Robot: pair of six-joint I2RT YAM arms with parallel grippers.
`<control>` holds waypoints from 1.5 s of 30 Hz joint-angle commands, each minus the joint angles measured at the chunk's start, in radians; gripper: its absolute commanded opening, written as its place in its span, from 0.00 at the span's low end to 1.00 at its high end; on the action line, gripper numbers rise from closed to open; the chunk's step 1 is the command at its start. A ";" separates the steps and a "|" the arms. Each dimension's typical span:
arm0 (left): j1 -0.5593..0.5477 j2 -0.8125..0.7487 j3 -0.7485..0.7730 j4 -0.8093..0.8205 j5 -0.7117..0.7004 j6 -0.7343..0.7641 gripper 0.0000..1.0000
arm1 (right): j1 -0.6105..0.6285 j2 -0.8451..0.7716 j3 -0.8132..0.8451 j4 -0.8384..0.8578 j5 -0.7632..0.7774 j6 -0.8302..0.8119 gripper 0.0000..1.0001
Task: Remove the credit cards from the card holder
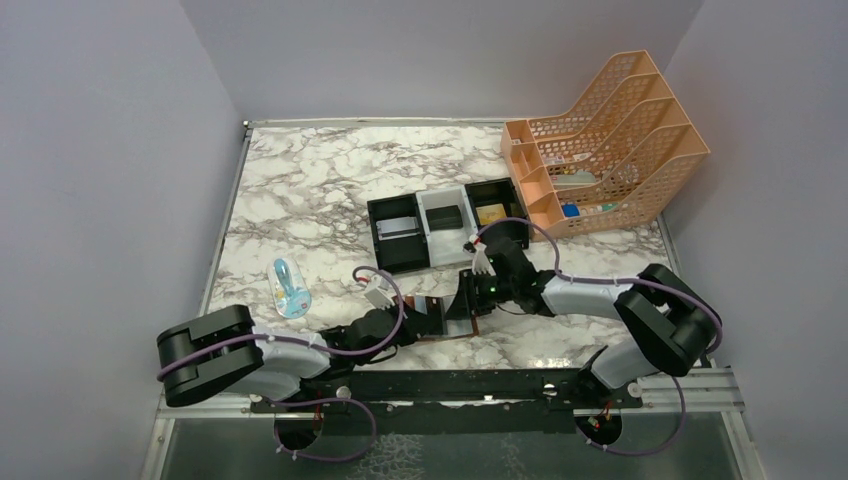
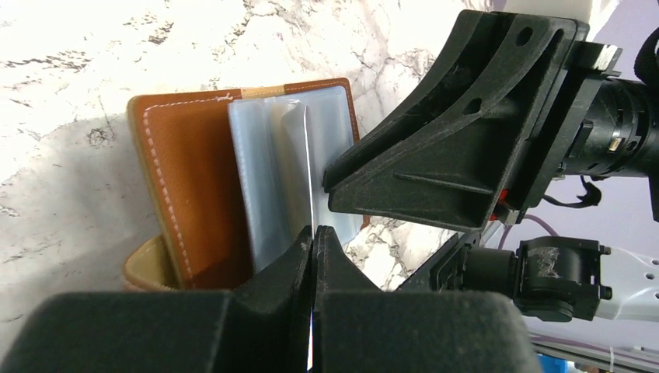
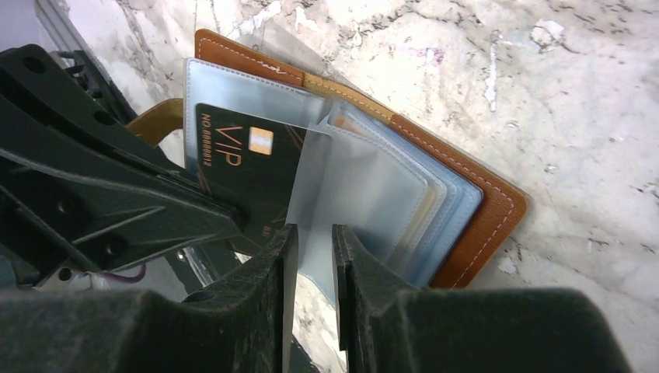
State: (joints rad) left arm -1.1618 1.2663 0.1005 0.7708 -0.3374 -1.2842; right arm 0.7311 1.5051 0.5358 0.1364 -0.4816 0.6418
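The brown leather card holder (image 1: 476,322) (image 2: 194,179) (image 3: 482,225) lies open on the marble near the table's front, its clear blue sleeves fanned up. A dark credit card (image 3: 233,163) marked VIP sits in one sleeve; in the left wrist view it shows only as a thin pale edge (image 2: 310,171). My left gripper (image 1: 446,318) (image 2: 312,231) (image 3: 233,216) is shut on that card's edge. My right gripper (image 1: 468,298) (image 2: 330,185) (image 3: 309,233) faces it from the other side, jaws a narrow gap apart, fingertips against a raised clear sleeve (image 3: 350,186).
A black-and-white three-compartment tray (image 1: 432,252) stands behind the holder; it holds a grey flat piece, a black block and a tan flat piece. An orange file rack (image 1: 610,140) fills the back right. A small blue-white object (image 1: 289,288) lies at the left. Walls close three sides.
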 commanded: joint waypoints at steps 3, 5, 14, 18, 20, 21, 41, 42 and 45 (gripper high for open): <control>0.002 -0.129 0.016 -0.142 -0.040 0.026 0.00 | 0.001 -0.056 -0.012 -0.116 0.136 -0.045 0.25; 0.002 -0.182 0.015 -0.202 -0.053 0.032 0.00 | 0.001 -0.071 -0.007 -0.130 0.146 -0.053 0.25; 0.002 -0.397 0.049 -0.444 -0.057 0.103 0.00 | 0.001 -0.162 0.000 -0.126 0.173 -0.052 0.31; 0.004 -0.462 0.089 -0.550 -0.055 0.140 0.00 | 0.000 -0.231 -0.012 -0.113 0.200 -0.023 0.38; 0.007 -0.482 0.105 -0.580 -0.052 0.165 0.00 | 0.001 -0.261 -0.017 -0.107 0.210 -0.008 0.44; 0.010 -0.489 0.112 -0.586 -0.043 0.182 0.00 | 0.001 -0.273 -0.017 -0.107 0.215 0.002 0.47; 0.542 -0.369 0.338 -0.500 0.751 0.374 0.00 | -0.194 -0.381 -0.039 0.196 0.009 0.192 0.75; 0.566 -0.347 0.343 -0.465 0.801 0.361 0.00 | -0.197 -0.379 -0.032 0.216 -0.018 0.180 0.75; 0.589 -0.277 0.367 -0.386 0.877 0.319 0.00 | -0.198 -0.365 -0.021 0.314 -0.113 0.176 0.75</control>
State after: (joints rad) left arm -0.6075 0.9188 0.4187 0.2375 0.3119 -0.9401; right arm 0.5343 1.1339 0.5053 0.2661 -0.4026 0.8310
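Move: The left hand already pinches the black card by its edge, the card's middle about 2 cm ahead and 1 cm right. The tray's white compartment, beyond the card holder, lies some 18 cm ahead, 1 cm right and 3 cm below; the open card holder is level with the hand, 1 cm right and 3 cm below. From the right hand, at its clear pockets, the card is 5 cm left, 1 cm ahead, 2 cm up. Left hand draws the pinched black card up about 12 cm, then forward too; right leaves the pockets, rising, opening. ##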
